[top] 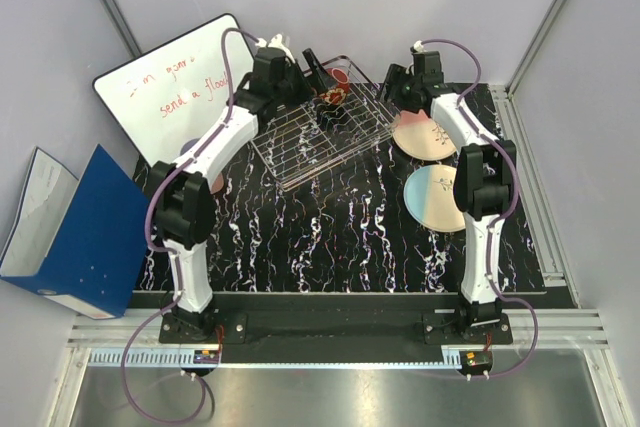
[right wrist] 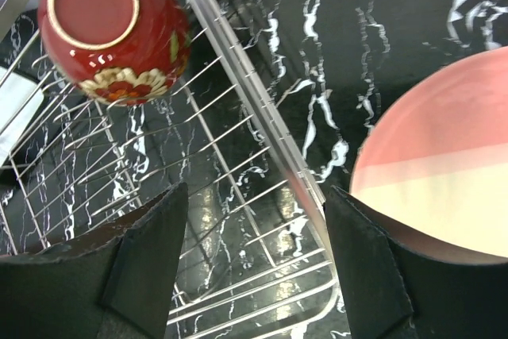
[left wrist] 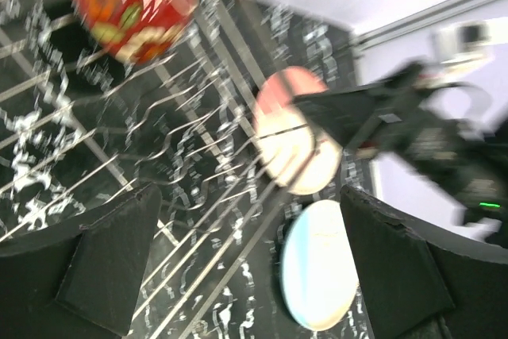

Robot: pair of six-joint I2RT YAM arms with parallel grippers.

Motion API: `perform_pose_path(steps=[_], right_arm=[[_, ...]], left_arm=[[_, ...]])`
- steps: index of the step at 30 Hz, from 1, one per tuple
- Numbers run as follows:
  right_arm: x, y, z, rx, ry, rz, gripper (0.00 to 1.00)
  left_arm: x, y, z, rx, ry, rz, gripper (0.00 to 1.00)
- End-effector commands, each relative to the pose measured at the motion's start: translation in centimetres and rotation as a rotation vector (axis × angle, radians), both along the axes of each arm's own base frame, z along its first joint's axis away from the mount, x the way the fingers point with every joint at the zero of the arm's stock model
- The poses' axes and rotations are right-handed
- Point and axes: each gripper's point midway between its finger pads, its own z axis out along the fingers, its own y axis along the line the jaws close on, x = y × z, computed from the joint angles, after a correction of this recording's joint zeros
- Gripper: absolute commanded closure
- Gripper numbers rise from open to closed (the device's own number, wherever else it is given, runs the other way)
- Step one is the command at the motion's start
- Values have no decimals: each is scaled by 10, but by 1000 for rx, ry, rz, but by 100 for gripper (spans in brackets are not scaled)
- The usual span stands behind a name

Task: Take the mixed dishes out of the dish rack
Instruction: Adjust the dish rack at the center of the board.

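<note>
The silver wire dish rack stands at the back middle of the marbled table. The glossy red patterned bowl lies tipped in its far part; it also shows in the left wrist view and base-up in the right wrist view. My left gripper is open and empty above the rack, beside the bowl. My right gripper is open and empty over the rack's right rim. The pink/cream plate and the light-blue/cream plate lie on the table right of the rack.
A lavender cup and a salmon-pink cup peek out on the table under my left arm. A whiteboard leans at the back left. A blue folder lies off the table's left edge.
</note>
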Motion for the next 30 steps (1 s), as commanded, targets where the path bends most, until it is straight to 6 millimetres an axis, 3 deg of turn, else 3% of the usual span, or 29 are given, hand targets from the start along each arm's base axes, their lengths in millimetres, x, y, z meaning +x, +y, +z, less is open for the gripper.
perform_pose_path(steps=[1, 7, 10, 11, 17, 21, 26, 30], right_arm=[[12, -1, 30, -22, -93, -7, 23], [8, -7, 2, -78, -37, -10, 24], [4, -5, -15, -76, 0, 4, 35], [2, -3, -18, -66, 10, 9, 43], [-6, 1, -38, -48, 65, 22, 65], [-17, -2, -36, -41, 86, -8, 100], [-49, 0, -34, -17, 120, -7, 100], [-69, 4, -20, -35, 97, -20, 100]], left_arm=[[-10, -2, 51, -30, -136, -35, 1], [-12, -3, 44, -27, -121, -44, 1], [-12, -4, 44, -25, -122, -47, 1], [-13, -4, 44, -24, -122, -49, 1], [-15, -4, 47, -20, -130, -53, 1], [-16, -2, 49, -17, -134, -53, 1], [-16, -1, 50, -6, -143, -53, 1], [-11, 0, 48, 10, -151, -50, 1]])
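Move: The stretch of the dish rack's right-hand rim that the right hand wants lies between its open fingers, about 3 cm below the hand point. The red mug in the rack is some 10 cm to that hand's left, 4 cm farther out and 7 cm lower. The pink plate lies about 11 cm to its right, 5 cm back and 12 cm below. From the left hand the same rim is roughly 14 cm right, 4 cm ahead and 12 cm below. Closing its open fingers while sinking about 3 cm, the right hand pinches the rack's right-hand rim, then drags it back towards the robot by some 4 cm and slightly left, still speeding up at the end. The left hand, wide open, first rises about 4 cm above the rack, eases down a little and then waits there. ##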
